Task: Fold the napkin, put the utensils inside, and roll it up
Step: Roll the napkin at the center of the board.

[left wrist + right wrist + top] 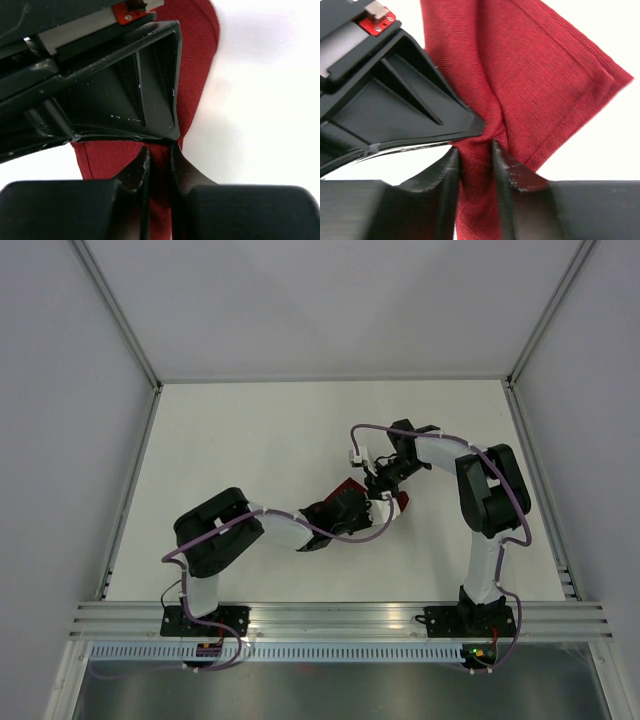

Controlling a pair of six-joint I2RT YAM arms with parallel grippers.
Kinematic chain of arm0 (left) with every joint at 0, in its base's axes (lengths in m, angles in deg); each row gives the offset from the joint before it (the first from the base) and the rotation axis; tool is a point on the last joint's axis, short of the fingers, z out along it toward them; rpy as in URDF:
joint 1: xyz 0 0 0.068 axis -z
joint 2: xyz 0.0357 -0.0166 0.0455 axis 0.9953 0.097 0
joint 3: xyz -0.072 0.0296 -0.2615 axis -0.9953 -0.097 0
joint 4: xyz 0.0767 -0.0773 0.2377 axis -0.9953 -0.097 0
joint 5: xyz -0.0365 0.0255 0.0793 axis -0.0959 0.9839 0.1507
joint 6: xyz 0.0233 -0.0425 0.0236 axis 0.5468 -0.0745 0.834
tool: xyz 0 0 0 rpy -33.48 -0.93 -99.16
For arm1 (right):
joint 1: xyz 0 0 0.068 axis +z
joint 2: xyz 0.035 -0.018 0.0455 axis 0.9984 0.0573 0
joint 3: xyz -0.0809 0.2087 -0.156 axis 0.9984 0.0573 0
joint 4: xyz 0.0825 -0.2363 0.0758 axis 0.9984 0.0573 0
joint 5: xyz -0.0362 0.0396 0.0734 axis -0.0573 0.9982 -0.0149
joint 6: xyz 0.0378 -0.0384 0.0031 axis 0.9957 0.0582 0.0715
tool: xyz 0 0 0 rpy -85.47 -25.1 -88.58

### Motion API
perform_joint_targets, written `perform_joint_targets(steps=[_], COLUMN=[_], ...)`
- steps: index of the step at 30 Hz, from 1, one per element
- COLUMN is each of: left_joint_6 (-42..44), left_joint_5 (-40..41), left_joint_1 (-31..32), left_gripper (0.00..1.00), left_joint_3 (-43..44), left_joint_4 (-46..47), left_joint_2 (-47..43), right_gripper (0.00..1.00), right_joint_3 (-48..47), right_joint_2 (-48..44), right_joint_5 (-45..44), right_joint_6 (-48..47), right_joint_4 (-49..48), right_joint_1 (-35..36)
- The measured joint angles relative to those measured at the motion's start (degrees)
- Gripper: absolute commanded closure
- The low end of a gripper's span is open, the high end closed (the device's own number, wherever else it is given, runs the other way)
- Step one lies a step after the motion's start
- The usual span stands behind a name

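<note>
The dark red napkin is bunched at the table's middle, mostly hidden under both arms. My left gripper is shut on a fold of the napkin; cloth fills the gap between its fingers. My right gripper is opening on another fold of the napkin, still between its tips. The two grippers meet tip to tip over the cloth; each wrist view shows the other gripper's black finger close above. A napkin corner lies flat on the white table. No fork or other utensil is in view.
The white table is bounded by grey walls and metal rails at left, right and near edge. The left arm's elbow lies low over the table's left front.
</note>
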Motion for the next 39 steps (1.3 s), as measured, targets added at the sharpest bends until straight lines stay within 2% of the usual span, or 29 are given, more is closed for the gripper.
perform_joint_targets(steps=[1,4,8,16,22,26,34,39], left_joint_6=[-0.15,-1.09,-3.54,-10.21,-15.02,-16.87,-20.61,-22.36], left_joint_5=[-0.37,-2.21,-7.52,-20.28,-29.00,-33.79,-44.76,-49.48], left_joint_1=[-0.02,-0.48,-2.75,-8.59,-13.68,-15.54,-19.76,-20.74], left_gripper=[0.94,0.98,0.98,0.98,0.98,0.98,0.96,0.94], left_joint_3=[0.33,1.55,4.00,7.85,10.60,13.84,20.06,21.77], left_joint_4=[-0.61,-2.82,-6.54,-11.96,-15.39,-19.12,-25.66,-28.94], left_joint_2=[-0.02,0.00,0.15,0.96,2.49,4.28,8.61,9.94], right_gripper=[0.50,0.37,0.29,0.25,0.25,0.23,0.21,0.19], right_joint_3=[0.00,0.09,0.33,0.68,2.97,8.83,23.58,33.48], right_joint_2=[-0.07,-0.13,-0.76,-4.52,-10.29,-16.90,-30.64,-36.94], right_joint_5=[-0.11,-1.64,-2.14,-4.57,-4.50,-4.52,-4.68,-9.49], right_joint_6=[0.07,0.87,2.03,7.65,12.90,13.94,12.11,9.20], right_joint_4=[-0.11,-0.83,0.02,-1.51,-8.55,-14.21,-23.47,-30.99], right_joint_1=[-0.04,-0.52,-1.20,-5.64,-11.06,-13.35,-11.04,-3.52])
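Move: The rolled napkin is already pinched by both my hands. Its middle lies about 2 cm to the left of my left hand point, level fore and aft and some 1 cm below. Its loose corner reaches about 4 cm ahead and 5 cm left of that hand. For my right hand, the napkin's middle is roughly 5 cm left and 1 cm back; the napkin's right end is about 4 cm to its right and 1 cm back. I keep the napkin pinched in my left hand, low at the board, and roll that wrist some 50 degrees so the fingers swing from pointing forward-right to right and more steeply down, edging forward a little. Meanwhile I open my right fingers, let go, lift away up, right and forward, then swing back towards my base, finally easing left and down, ending about 5 cm higher and 5 cm farther right, fingers tipped slightly forward. ##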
